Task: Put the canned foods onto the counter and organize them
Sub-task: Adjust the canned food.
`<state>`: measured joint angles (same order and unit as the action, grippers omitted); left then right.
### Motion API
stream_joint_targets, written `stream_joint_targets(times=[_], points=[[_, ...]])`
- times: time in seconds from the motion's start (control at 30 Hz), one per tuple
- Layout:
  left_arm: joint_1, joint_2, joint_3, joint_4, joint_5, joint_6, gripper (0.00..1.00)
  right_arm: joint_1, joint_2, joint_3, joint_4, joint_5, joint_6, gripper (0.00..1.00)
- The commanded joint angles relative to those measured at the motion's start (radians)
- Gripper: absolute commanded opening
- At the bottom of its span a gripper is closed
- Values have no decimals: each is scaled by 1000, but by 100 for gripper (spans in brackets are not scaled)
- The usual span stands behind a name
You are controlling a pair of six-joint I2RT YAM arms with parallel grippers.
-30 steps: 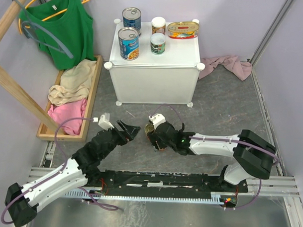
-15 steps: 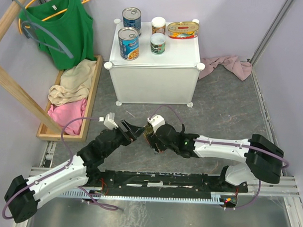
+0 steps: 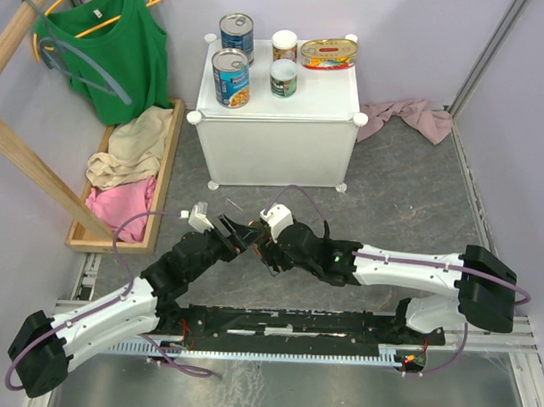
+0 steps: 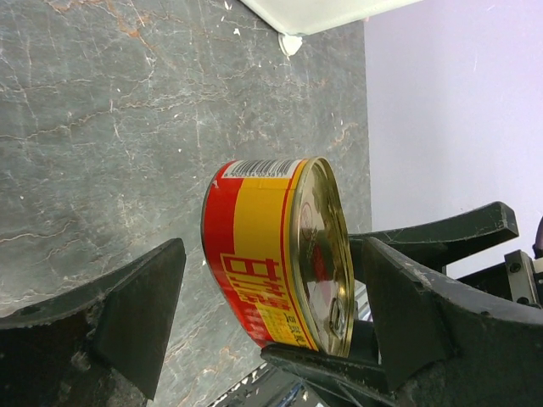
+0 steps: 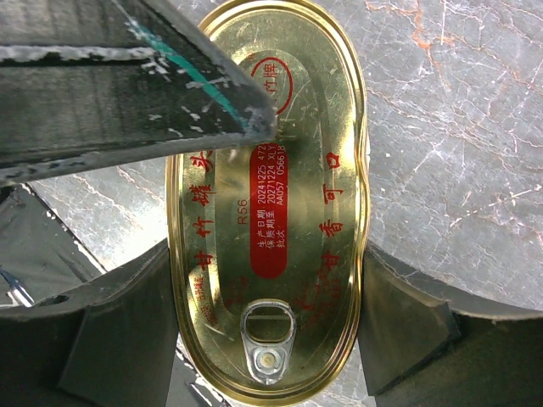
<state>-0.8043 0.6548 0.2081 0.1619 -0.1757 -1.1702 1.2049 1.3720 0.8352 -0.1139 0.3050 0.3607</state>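
Observation:
A flat oval gold tin [image 5: 267, 195] with a red and yellow label [image 4: 276, 254] hangs just above the grey floor, my right gripper [image 5: 267, 263] shut on its long sides. My left gripper [image 4: 271, 253] is open and straddles the same tin. One finger stands close to the lid and the other stands apart from the base. In the top view both grippers meet in front of the counter [image 3: 275, 123], the left gripper [image 3: 240, 234] beside the right gripper [image 3: 266, 243]. On the counter stand two tall blue cans [image 3: 230, 77], two small white-topped cans [image 3: 283, 77] and another oval tin [image 3: 328, 54].
A wooden tray of clothes [image 3: 130, 172] lies at the left, with a green top [image 3: 117, 46] on a hanger above it. A pink cloth [image 3: 409, 114] lies right of the counter. Purple walls close in both sides.
My left gripper has swung right and forward until its open jaws span the tin. My right arm has carried the tin slightly left to meet it.

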Motion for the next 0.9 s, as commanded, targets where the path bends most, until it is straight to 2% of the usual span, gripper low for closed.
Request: stream_joint_targets(times=[0.0, 0.37, 0.53, 0.67, 0.77, 0.87], points=[[-1, 13, 1, 79, 18, -33, 90, 15, -44, 76, 69, 26, -17, 1], [0, 12, -2, 118, 37, -54, 85, 20, -59, 108, 67, 10, -23, 1], [-1, -7, -15, 139, 43, -78, 72, 21, -62, 129, 47, -4, -29, 1], [-1, -13, -18, 141, 50, -82, 69, 21, -74, 138, 35, -7, -33, 1], [0, -17, -24, 151, 58, -87, 59, 20, -78, 148, 17, -7, -38, 1], [-1, -22, -26, 161, 59, -94, 54, 20, -87, 151, 9, -7, -39, 1]])
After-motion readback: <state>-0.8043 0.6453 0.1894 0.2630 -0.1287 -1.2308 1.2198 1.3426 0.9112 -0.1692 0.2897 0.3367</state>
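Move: The oval canned food, held near its pull-tab end by my right hand, has its middle about 3 cm to the right of my left hand, 1 cm ahead and 2 cm below, already between my wide-open left fingers. From the right hand, its middle is about 1 cm ahead, 2 cm left and 2 cm above. The counter's front is some 22 cm ahead and 8 cm right of the left hand, about level; nothing else stands close. I close my left fingers from wide open to a little over half, one over the lid and one on the bottom, to pinch the free end of the oval can. As they close, my left hand rises 2 cm, eases right and rolls slightly, left side down. My right hand keeps its grip and lifts the can about 3 cm, bringing it slightly left, farther in between the left fingers. ##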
